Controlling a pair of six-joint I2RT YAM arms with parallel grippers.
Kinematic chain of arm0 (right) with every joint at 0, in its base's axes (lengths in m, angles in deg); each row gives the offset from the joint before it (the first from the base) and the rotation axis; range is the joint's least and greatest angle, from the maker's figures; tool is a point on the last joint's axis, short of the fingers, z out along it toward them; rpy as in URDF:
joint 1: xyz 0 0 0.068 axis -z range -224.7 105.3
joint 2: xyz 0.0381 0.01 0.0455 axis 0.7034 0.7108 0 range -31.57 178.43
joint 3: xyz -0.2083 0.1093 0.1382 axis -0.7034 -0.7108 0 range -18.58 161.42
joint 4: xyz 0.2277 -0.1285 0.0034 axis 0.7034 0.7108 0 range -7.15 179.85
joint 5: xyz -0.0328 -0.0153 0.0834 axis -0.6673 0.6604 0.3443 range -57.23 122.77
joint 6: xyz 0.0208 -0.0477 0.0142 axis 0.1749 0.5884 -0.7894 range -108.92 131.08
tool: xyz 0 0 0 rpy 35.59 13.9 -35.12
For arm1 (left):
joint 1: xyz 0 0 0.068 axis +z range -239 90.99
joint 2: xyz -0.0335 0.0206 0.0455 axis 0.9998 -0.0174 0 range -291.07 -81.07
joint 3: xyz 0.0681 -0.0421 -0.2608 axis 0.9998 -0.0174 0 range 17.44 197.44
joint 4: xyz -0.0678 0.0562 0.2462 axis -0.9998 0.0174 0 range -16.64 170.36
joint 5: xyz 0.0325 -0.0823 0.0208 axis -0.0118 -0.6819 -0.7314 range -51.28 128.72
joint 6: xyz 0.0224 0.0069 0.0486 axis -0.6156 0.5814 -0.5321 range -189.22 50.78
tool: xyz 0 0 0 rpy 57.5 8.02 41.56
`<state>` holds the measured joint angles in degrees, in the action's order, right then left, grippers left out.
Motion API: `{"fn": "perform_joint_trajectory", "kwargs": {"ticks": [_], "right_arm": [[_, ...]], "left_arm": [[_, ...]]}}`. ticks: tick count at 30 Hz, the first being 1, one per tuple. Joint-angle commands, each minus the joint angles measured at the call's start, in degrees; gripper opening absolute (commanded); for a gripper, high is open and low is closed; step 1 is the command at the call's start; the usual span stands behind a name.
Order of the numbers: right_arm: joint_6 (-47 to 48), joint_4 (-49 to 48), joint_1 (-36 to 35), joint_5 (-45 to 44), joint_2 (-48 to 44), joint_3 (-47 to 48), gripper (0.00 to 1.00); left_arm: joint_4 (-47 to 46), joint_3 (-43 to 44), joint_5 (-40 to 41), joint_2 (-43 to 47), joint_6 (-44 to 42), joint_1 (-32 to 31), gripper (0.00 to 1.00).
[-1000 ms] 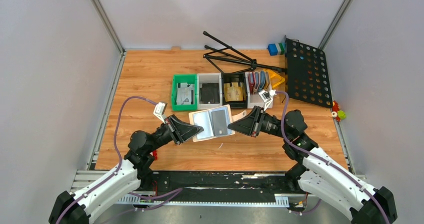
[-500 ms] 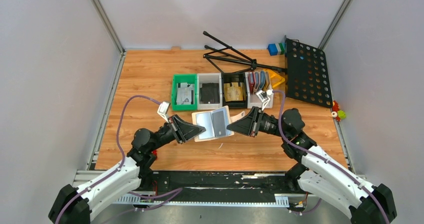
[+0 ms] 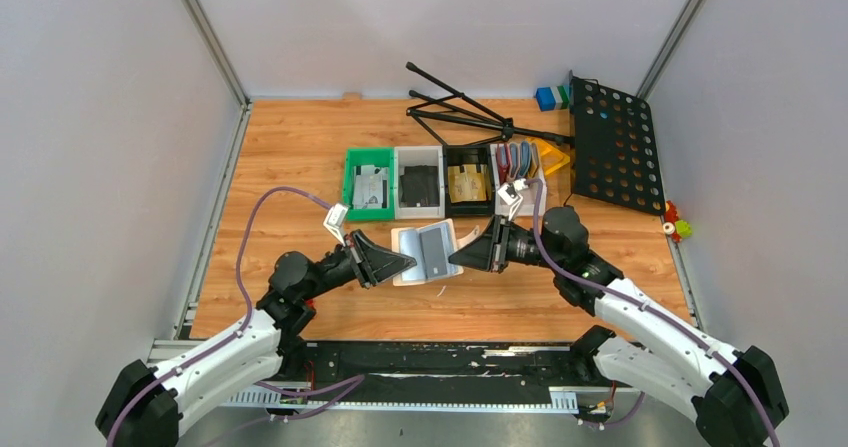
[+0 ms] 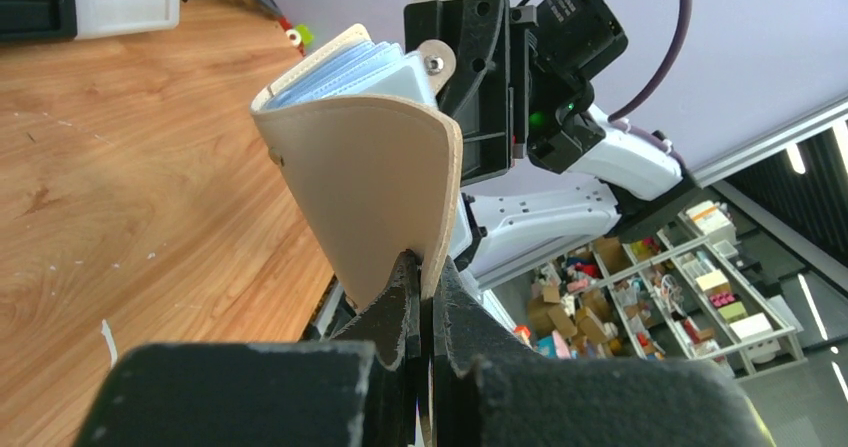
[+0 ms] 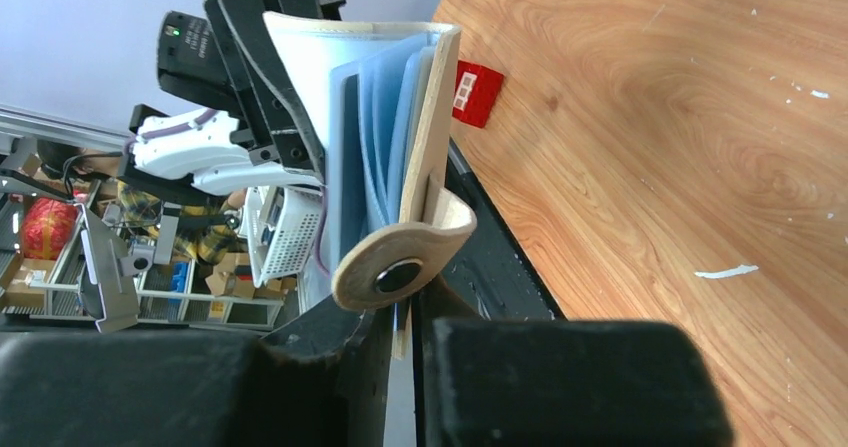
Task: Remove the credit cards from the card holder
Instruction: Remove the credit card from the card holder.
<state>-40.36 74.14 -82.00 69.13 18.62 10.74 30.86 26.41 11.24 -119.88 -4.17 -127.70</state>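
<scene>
The card holder (image 3: 428, 251) hangs above the table's middle, half folded, with pale blue pockets inside a tan cover. A dark credit card (image 3: 437, 250) shows in its right half. My left gripper (image 3: 408, 261) is shut on the left cover's edge (image 4: 427, 287). My right gripper (image 3: 455, 257) is shut on the right cover's edge beside the round snap tab (image 5: 400, 267). In the right wrist view the card holder (image 5: 425, 117) stands on edge, its blue sleeves fanned, and my right gripper (image 5: 405, 317) pinches it from below. Any other credit cards are hidden.
Behind the card holder stands a row of bins: a green bin (image 3: 369, 185), a white bin (image 3: 419, 182), a black bin (image 3: 469, 180) and one with upright wallets (image 3: 517, 165). A folded black stand (image 3: 470, 112) and a perforated black panel (image 3: 615, 147) lie at the back right.
Both grippers have drawn closer together, and the card holder between them has folded from nearly flat to a narrower, half-closed shape. Both grips have held.
</scene>
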Motion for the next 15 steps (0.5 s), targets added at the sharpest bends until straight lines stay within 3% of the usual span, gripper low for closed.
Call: {"fn": "perform_joint_trajectory", "kwargs": {"ticks": [1,15], "right_arm": [[1.8,0.0,-1.2,0.9,1.3,2.8,0.16],[1.4,-2.4,-3.4,0.8,2.4,2.9,0.52]], "left_arm": [[1.1,4.8,0.4,-0.7,-5.0,-2.2,0.00],[5.7,5.4,1.9,-1.2,-8.2,-3.3,0.00]]}}
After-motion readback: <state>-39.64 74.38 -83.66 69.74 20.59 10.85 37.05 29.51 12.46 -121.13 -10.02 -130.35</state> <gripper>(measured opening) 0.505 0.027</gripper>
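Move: The open card holder is stretched between my hands. Its middle lies about 5 cm to the left of my right hand and 2 cm farther out, with the strap some 4 cm ahead and 2 cm to the right. From my left hand, which grips the left cover, the holder's middle is about 3 cm right and 2 cm ahead. The white bin stands roughly 22 cm ahead of my right hand and 6 cm left, the black bin equally far out but 4 cm right, both some 18 cm below. I open my right fingers from almost shut to about half, letting go of the holder's near edge beside the strap while that hand settles about 1 cm down, slightly back and left into the pages. My left hand keeps its pinch on the left cover, shifts about 1 cm to the right and then sinks slightly, its fingertips tipping down about 5 degrees. ##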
